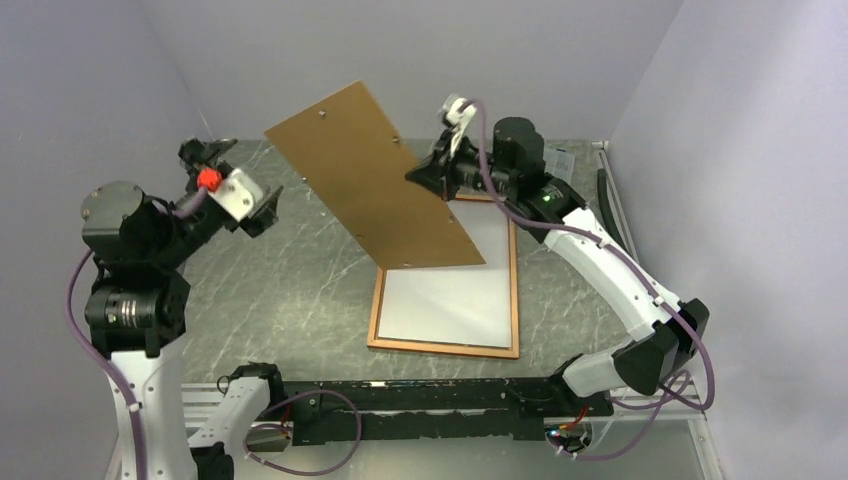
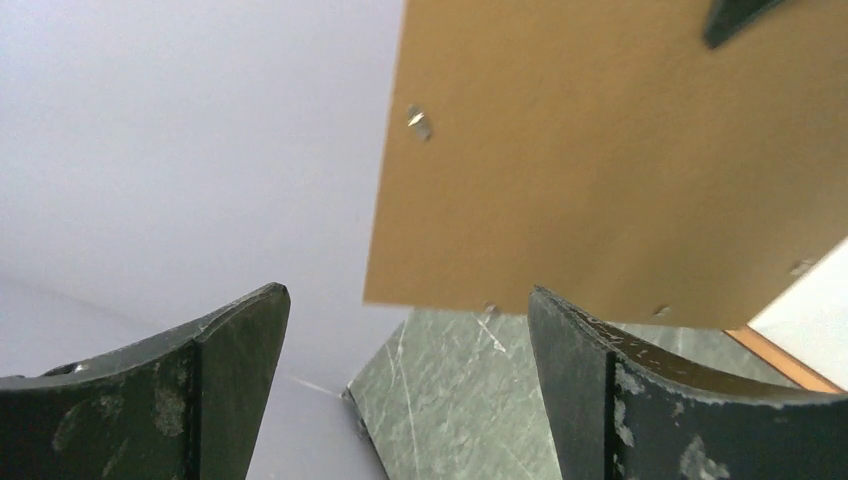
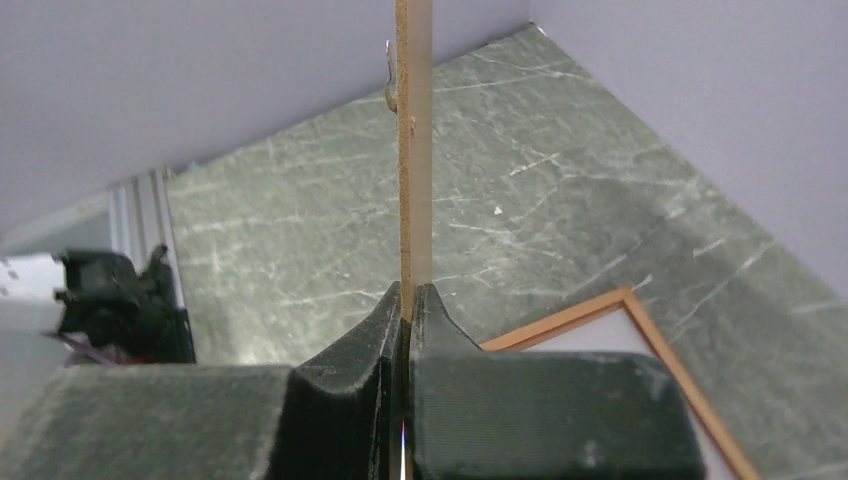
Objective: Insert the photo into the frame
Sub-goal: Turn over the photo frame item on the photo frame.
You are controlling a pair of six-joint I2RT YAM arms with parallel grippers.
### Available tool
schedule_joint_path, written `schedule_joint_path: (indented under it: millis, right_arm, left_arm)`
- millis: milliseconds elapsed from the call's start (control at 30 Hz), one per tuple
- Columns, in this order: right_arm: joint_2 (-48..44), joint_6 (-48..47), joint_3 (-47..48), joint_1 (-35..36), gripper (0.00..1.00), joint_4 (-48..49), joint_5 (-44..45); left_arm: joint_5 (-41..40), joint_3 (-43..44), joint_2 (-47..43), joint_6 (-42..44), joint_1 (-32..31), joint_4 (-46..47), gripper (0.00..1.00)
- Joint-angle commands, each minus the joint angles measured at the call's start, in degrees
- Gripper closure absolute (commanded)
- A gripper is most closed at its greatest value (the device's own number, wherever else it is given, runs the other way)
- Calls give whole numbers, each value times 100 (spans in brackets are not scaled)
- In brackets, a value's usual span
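The frame [image 1: 443, 348], with a thin reddish-orange border, lies flat on the table right of centre. Inside it a white sheet [image 1: 450, 290] shows, which looks like the photo lying with its white back up. The brown backing board [image 1: 370, 180] hangs tilted in the air above the frame's far end. My right gripper [image 1: 425, 175] is shut on the board's right edge; its wrist view shows the jaws [image 3: 408, 300] pinching the board [image 3: 412, 150] edge-on, with the frame's corner [image 3: 560, 322] below. My left gripper [image 1: 262, 205] stands open and holds nothing, left of the board [image 2: 600, 150] and apart from it.
Grey-green marbled tabletop [image 1: 290, 290] enclosed by pale walls on the left, back and right. A black rail [image 1: 420, 405] with cables runs along the near edge between the arm bases. The right arm [image 1: 610, 270] reaches over the table's right side.
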Motion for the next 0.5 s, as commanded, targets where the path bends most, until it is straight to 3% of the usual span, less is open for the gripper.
schedule_joint_path:
  millis: [0,200,333,467]
  right_arm:
    - [-116,1557,540,-377,100,721,-291]
    - [117,3501,544,-1451,100,443,-1061]
    - [-142,4622,-506,-2193,100,932,-1490]
    - [-668,5130,-1693,-2797,100,1506,-1538]
  left_arm:
    - [-904,475,517,-1133,-13,176,6]
    - [-831,1140,1284,-1306,-10,-1291,6]
    - [-1073,1046,1665,-1349,-9,-1922,6]
    - [-1316,862,2029,-1393,-4,-2122,6]
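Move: The wooden frame is where the board held by the right hand is being taken. Its middle lies about 38 cm below that hand, some 5 cm farther out and 6 cm to its right, with the white sheet inside at the same spot. The clear box stands about 33 cm farther out than the hand and 28 cm to its right, also on the table. From the empty left hand the frame is some 11 cm ahead, 34 cm right and 47 cm below. Still pinching the brown board by its long edge, the right hand carries it rightward about 11 cm and some 6 cm forward, bringing it over the frame and dipping at the end, while the wrist rolls about 40 degrees so the board's far side tips down. The open left hand goes forward 7 cm, then sinks about 8, tipping its fingers down. ##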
